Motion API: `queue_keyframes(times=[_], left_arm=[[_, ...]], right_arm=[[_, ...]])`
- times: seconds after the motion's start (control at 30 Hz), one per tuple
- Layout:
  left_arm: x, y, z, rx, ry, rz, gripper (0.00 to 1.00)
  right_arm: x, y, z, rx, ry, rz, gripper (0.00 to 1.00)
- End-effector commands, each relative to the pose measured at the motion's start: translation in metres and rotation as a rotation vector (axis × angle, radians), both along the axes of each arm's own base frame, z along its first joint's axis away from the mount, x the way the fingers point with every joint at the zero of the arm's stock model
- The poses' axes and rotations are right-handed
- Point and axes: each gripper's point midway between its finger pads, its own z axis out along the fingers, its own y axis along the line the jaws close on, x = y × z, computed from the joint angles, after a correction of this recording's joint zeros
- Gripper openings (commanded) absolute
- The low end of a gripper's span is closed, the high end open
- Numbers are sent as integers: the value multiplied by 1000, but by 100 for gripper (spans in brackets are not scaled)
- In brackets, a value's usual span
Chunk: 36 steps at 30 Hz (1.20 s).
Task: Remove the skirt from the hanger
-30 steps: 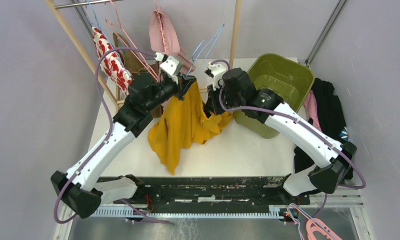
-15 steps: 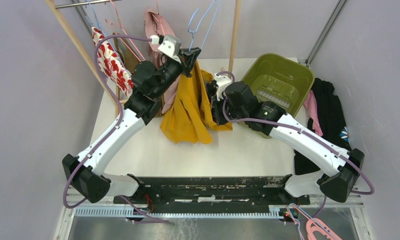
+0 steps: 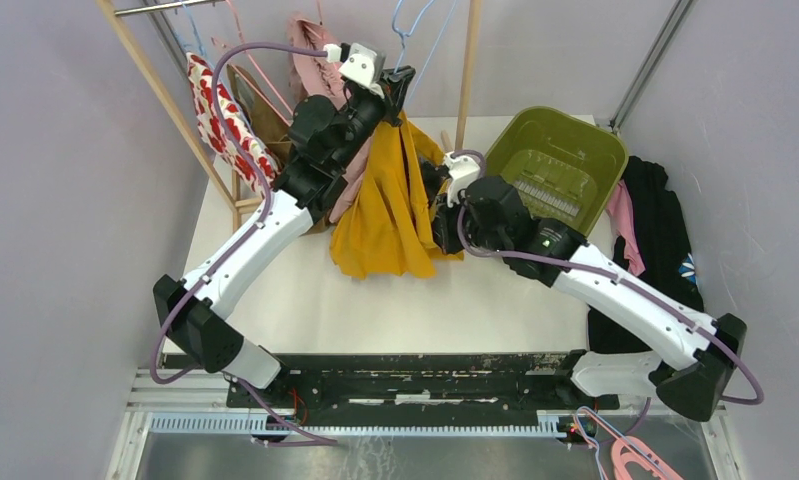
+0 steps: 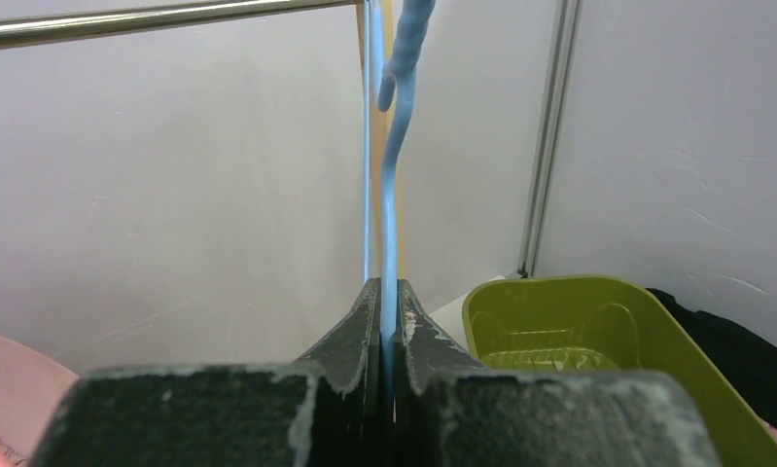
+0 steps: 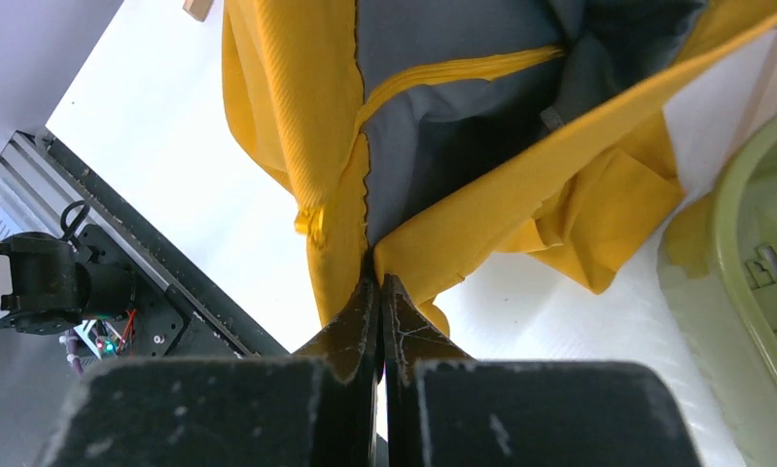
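The mustard-yellow skirt (image 3: 387, 205) hangs from a light-blue wire hanger (image 3: 411, 22) at the back of the table. My left gripper (image 3: 399, 84) is raised high and shut on the blue hanger (image 4: 392, 214), whose wire runs up between the jaws toward the metal rail (image 4: 160, 19). My right gripper (image 3: 437, 200) sits lower, to the right of the skirt, shut on the skirt's (image 5: 306, 117) edge beside its open zipper and grey lining. The right gripper's (image 5: 380, 282) tips pinch the yellow cloth.
A wooden clothes rack (image 3: 165, 100) at the back left holds a red-patterned garment (image 3: 220, 125), a pink garment (image 3: 315, 65) and pink hangers. An olive-green bin (image 3: 555, 165) stands at the back right, dark clothes (image 3: 660, 215) beside it. Pink hangers (image 3: 635, 460) lie at the front.
My left gripper has lifted the hanger up and back toward the rail, and the skirt now hangs straighter. My right gripper followed slightly right and toward the front, still gripping the cloth.
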Motion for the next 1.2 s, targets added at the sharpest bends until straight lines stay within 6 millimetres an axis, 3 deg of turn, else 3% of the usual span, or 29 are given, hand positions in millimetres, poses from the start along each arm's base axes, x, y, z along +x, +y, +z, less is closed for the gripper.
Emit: queue_keyframes(times=[0.0, 0.2, 0.37, 0.53, 0.67, 0.77, 0.87, 1.03, 1.17], left_arm=[[-61, 102, 178, -326, -502, 258, 3], [-75, 119, 172, -355, -490, 291, 3], [-70, 120, 131, -349, -381, 284, 3], [-66, 112, 71, -347, -234, 228, 3], [-72, 105, 38, -261, -148, 187, 3], [-80, 102, 25, -204, -115, 157, 3], [-87, 95, 15, -156, -87, 113, 3], [-97, 82, -12, -76, -4, 22, 3], [-106, 84, -38, -31, 64, 9, 3]], right_arm=[[-61, -47, -75, -256, 237, 72, 1], [-78, -68, -103, -334, 298, 80, 1], [-75, -67, -118, -361, 297, 87, 1], [-51, -35, -106, -348, 266, 113, 1], [-38, -38, -83, -342, 198, 62, 1], [-20, -52, -40, -346, 66, -20, 1], [2, -66, 20, -346, -83, -114, 1], [35, -106, 151, -258, -388, -383, 1], [40, -146, 252, -121, -610, -602, 1]])
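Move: The left hand already grips the blue hanger; the yellow skirt's middle hangs about 18 cm below it, some 10 cm back and 1 cm left. The pink skirt is about 11 cm to its left, 2 cm farther out and 18 cm below. From the right hand, which already pinches the yellow skirt's edge, that skirt's middle is 6 cm ahead, 9 cm left and 4 cm up; the green basket is roughly 18 cm ahead, 21 cm right and 18 cm below. Left hand yanks the hanger left and back, then sinks; right drags the skirt 14 cm down, then up 27. ##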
